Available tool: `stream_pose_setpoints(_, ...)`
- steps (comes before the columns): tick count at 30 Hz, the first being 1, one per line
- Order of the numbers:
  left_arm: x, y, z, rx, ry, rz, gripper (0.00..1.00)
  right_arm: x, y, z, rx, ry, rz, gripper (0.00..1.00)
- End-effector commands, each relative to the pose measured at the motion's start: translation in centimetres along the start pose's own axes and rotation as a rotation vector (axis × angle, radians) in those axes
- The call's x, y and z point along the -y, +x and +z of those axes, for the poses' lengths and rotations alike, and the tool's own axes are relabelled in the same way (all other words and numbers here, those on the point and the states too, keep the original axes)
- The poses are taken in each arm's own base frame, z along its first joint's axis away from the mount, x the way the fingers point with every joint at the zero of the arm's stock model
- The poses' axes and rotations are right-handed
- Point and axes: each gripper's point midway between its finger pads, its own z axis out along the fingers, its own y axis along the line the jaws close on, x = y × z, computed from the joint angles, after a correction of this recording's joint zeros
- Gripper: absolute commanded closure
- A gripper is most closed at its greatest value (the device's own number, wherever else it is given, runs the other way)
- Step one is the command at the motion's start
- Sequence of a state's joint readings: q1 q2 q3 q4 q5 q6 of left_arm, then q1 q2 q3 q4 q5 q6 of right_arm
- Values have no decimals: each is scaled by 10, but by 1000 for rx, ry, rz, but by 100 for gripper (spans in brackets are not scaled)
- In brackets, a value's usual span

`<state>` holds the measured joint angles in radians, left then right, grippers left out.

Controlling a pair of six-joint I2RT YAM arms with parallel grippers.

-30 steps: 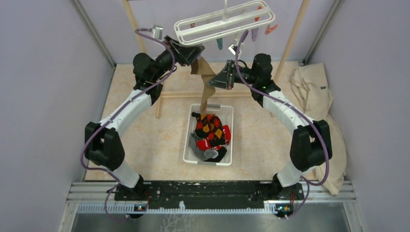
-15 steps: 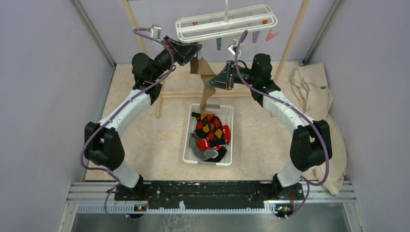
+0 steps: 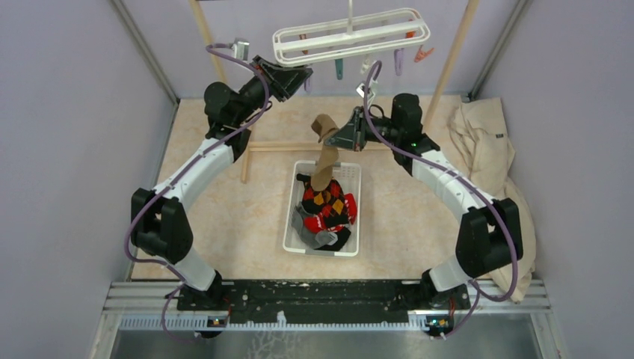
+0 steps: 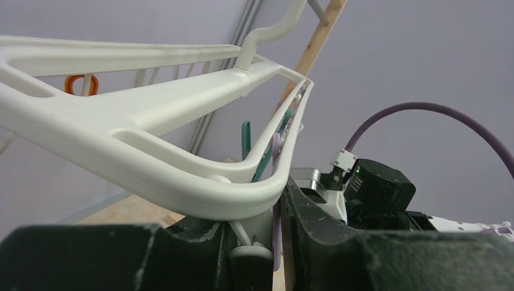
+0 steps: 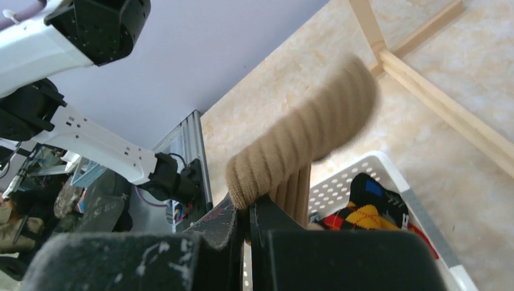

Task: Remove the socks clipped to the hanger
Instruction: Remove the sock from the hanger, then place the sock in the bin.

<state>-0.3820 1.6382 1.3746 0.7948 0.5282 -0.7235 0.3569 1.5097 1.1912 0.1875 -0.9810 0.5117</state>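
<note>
The white hanger hangs at the top, with pastel clips dangling and no sock on it that I can see. My left gripper reaches up under its left corner. In the left wrist view it is shut on a pale clip just below the hanger's rim. My right gripper is shut on a tan ribbed sock, which hangs free of the hanger above the basket. The right wrist view shows that sock pinched between the jaws of the gripper.
A white basket on the floor holds several removed socks, red, argyle and grey. A wooden rack bar runs behind it, with posts at the back. A large beige cloth lies at the right wall.
The tan sock came off its clip, and my right gripper carried it down toward the basket. My left gripper closed on a clip. The hanger still hangs tilted.
</note>
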Motion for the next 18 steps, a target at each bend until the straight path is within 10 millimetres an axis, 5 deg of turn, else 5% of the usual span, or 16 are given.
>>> stream_pose_setpoints(1,2,-2,0,5,23,4,71,-20,-1,-10,30,-10,-76,100)
stream_pose_setpoints(9,-2,7,-8,0,2,-12,41,-26,38,-13,-7,-6,-46,100)
stream_pose_setpoints(18,-5,19,-24,-22,-38,-14,25,-29,69,-5,-56,6,-21,100)
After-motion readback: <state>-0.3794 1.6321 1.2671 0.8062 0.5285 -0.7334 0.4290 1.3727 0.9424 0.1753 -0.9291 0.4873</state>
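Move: The right hand already pinches the freed brown sock. The basket's middle lies about 27 cm below it, roughly 3 cm back and 2 cm left, with the argyle sock on the pile some 2 cm ahead, 2 cm left and 25 cm down. The left hand's fingers are still around the white clip. The hanger's middle is about 11 cm right of that hand, 5 cm ahead and 6 cm up, and the teal clip about 8 cm right, 2 cm ahead, level. The right hand keeps its pinch on the brown sock and carries it back and down in equal parts, about 5 cm each, away from the hanger and lower over the basket, its fingers still pointing left. The left hand waits briefly, then spreads its fingers to let go of the white clip and sinks some 4 cm from under the hanger's end, its fingers tipping down about 5 degrees. ##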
